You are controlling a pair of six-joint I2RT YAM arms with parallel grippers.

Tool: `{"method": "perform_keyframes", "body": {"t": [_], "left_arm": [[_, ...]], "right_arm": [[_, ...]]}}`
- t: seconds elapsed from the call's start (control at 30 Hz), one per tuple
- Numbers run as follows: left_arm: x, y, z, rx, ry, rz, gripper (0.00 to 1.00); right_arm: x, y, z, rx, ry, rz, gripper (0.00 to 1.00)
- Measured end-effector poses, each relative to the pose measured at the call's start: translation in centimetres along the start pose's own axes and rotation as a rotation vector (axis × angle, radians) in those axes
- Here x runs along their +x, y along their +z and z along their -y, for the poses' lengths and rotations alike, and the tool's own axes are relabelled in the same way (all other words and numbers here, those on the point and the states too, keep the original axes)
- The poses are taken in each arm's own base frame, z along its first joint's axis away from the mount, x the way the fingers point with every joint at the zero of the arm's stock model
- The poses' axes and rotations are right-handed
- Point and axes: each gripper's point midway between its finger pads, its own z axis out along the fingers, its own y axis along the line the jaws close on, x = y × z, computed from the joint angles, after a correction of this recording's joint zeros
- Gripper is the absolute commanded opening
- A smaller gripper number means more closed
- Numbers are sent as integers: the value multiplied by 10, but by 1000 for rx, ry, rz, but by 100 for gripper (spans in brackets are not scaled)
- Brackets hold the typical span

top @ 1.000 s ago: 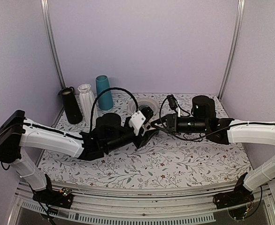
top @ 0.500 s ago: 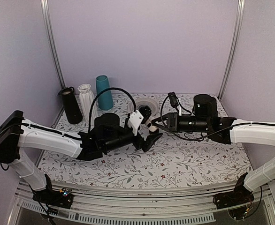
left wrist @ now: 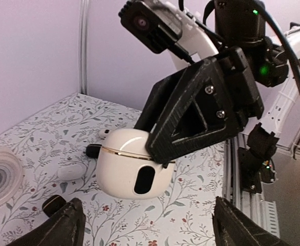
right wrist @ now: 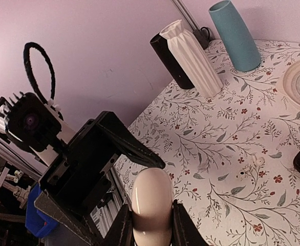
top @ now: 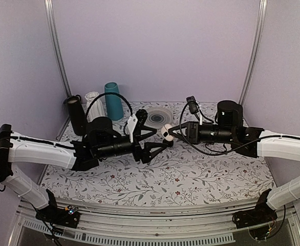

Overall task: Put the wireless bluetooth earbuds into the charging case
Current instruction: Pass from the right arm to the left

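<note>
The cream-white charging case (left wrist: pixel 132 171) hangs above the table with its lid shut. My right gripper (right wrist: pixel 151 218) is shut on the charging case (right wrist: pixel 151 202); its black fingers (left wrist: pixel 201 118) clamp the top of the case. In the top view the case (top: pixel 166 131) sits at the tip of my right gripper (top: pixel 169 132). My left gripper (left wrist: pixel 146 225) is open wide and empty, with the case just ahead of its jaws. It is also open in the top view (top: pixel 156 142). A white earbud (left wrist: pixel 68 172) lies on the table behind the case, and a second (left wrist: pixel 105 133) lies farther off.
A black vase (top: pixel 77 115), a ribbed white vase (top: pixel 92 102) and a teal vase (top: pixel 113 101) stand at the back left. A round ringed dish (top: pixel 156 117) lies behind the grippers. Small black pieces (left wrist: pixel 52 204) lie on the flowered tablecloth near the earbuds.
My left gripper has opened and drawn back to the left, away from the case. The case stays in my right gripper, which has shifted slightly.
</note>
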Motion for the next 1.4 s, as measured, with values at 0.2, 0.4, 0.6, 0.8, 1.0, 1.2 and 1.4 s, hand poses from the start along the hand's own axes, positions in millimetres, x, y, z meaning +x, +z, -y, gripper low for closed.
{"method": "perform_keyframes", "body": {"t": [0.2,0.4,0.6,0.8,1.0,1.2,1.4], "left_arm": [[1,-8,4,141,-105,-17,76],[0,-14,21,289,-183,-28,65],[-6,-17,30,392,-250,-16,54],[-3,-15,33,431,-297,-30,44],[-5,-15,35,450,-318,-26,34],[-8,-16,37,464,-320,-19,32],[-13,-19,39,475,-309,-7,37]], "right_arm": [[5,-2,-11,-58,-65,-29,4],[6,-6,-26,-126,-121,-47,4],[8,-7,-38,-179,-153,-64,4],[15,-6,-48,-217,-176,-85,4],[19,-6,-53,-238,-193,-99,4],[21,-7,-55,-244,-194,-107,4],[18,-8,-60,-260,-201,-110,4]]}}
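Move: Just off the left hand's open fingertips, the charging case in the right gripper lies about 4 cm right and 3 cm ahead, roughly level. Below by some 24 cm, the black box stands about 27 cm ahead and 7 cm right of the left hand, and the grey plate about 50 cm straight ahead. From the right hand, the left gripper's gap is about 6 cm left and 2 cm back; the case's middle is 2 cm left and 1 cm ahead. Bringing the case round to the left gripper, the right hand keeps its pinch, goes back about 5.5 cm with some rise and a little left, and swings counter-clockwise. The left hand draws back 4 cm, rises slightly, turns clockwise some 25 degrees while rolling its forward side down, and closes from wide open to about a third, its fingertips coming around the case's free end. ##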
